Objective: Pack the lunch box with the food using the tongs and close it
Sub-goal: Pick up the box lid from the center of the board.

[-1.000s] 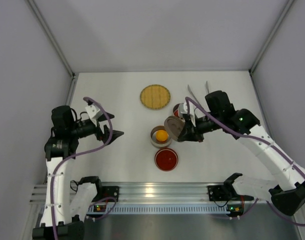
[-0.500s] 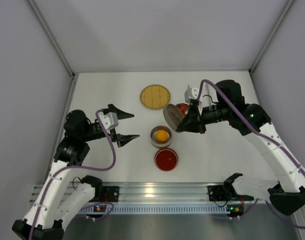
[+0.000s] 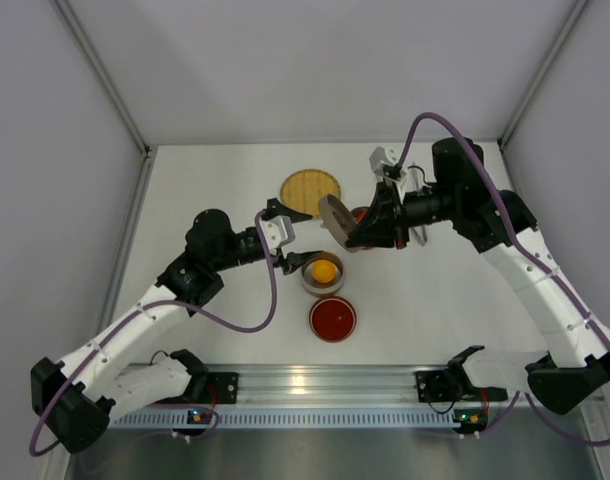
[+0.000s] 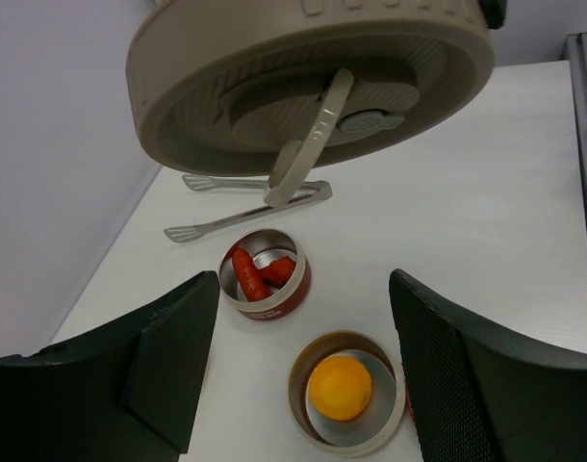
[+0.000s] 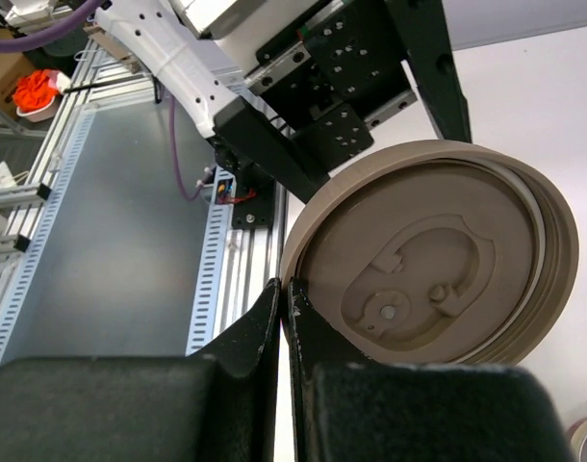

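The food sits in two tins: a round orange piece (image 4: 340, 388) in a beige tin (image 3: 323, 272), and red pieces (image 4: 250, 274) in a small red tin (image 4: 265, 282). The silver tongs (image 4: 238, 223) lie on the table behind the red tin. My right gripper (image 5: 286, 292) is shut on the rim of the beige lunch box lid (image 5: 438, 279), holding it tilted in the air (image 3: 336, 222). My left gripper (image 4: 303, 279) is open and empty above and just left of the tins, seen in the top view (image 3: 290, 237) left of the lid.
A round yellow woven plate (image 3: 310, 191) lies at the back of the table. A red round tin (image 3: 332, 318) stands in front of the beige tin. The right arm (image 3: 465, 205) crosses above the red-piece tin and hides part of the tongs in the top view.
The left arm swung in from the left side to the centre, and its jaws narrowed a little. The right gripper carried the lid up and backwards, away from the beige tin.
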You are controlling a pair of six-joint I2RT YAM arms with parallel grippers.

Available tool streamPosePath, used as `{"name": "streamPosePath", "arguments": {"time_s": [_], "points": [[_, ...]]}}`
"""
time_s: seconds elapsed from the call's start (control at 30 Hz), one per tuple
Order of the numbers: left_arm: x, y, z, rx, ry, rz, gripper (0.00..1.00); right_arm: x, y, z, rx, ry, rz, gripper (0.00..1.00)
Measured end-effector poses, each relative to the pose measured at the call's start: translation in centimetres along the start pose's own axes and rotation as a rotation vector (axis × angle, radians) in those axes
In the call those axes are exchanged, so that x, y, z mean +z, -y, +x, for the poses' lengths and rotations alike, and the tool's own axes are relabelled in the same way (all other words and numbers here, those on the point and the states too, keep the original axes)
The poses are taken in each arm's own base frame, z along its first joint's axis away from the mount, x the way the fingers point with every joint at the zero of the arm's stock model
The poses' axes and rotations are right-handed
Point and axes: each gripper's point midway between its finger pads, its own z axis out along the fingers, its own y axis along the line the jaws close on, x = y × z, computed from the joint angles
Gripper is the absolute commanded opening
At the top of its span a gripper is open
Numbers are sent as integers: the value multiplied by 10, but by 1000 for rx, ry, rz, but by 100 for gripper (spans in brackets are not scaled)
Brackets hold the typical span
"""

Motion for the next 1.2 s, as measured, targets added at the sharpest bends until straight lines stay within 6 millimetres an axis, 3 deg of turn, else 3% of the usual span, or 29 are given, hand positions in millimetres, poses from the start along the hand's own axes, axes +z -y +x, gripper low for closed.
{"name": "streamPosePath", "arguments": {"time_s": [0.17, 0.37, 0.57, 0.97, 1.2], "points": [[11, -12, -9, 38, 9, -53, 73, 1, -5, -5, 9, 17, -27, 0], [16, -17, -35, 77, 58, -73, 64, 1, -7, -7, 11, 25, -36, 0], [22, -2, -54, 104, 101, -23, 54, 1, -7, -8, 21, 27, -37, 0], [22, -5, -51, 118, 82, -50, 45, 0, -10, -16, 49, 52, -57, 0], [22, -6, -45, 73, 59, -70, 30, 0, -10, -22, 39, 70, -61, 0]]}}
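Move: The lid, held up on edge by the right fingers, has its middle about 5 cm to the left hand's right, 1 cm ahead and 6 cm higher, its fold-out handle facing that hand. The orange box is some 25 cm below the left hand, 3 cm back and 2 cm right; the sausage box, equally low, is about 7 cm ahead and 12 cm right. From the right hand the lid's middle is about 3 cm ahead, 3 cm left and 1 cm up. The right fingers keep their pinch on the lid's rim and lift it about 2 cm, tilting it a few degrees. The left hand climbs some 5 cm and eases about 2.5 cm to its right, up to the handle on the lid's outer face, then hovers there while its fingers go on narrowing from wide to about a third open around the handle's free end, without shutting; contact can't be seen. ##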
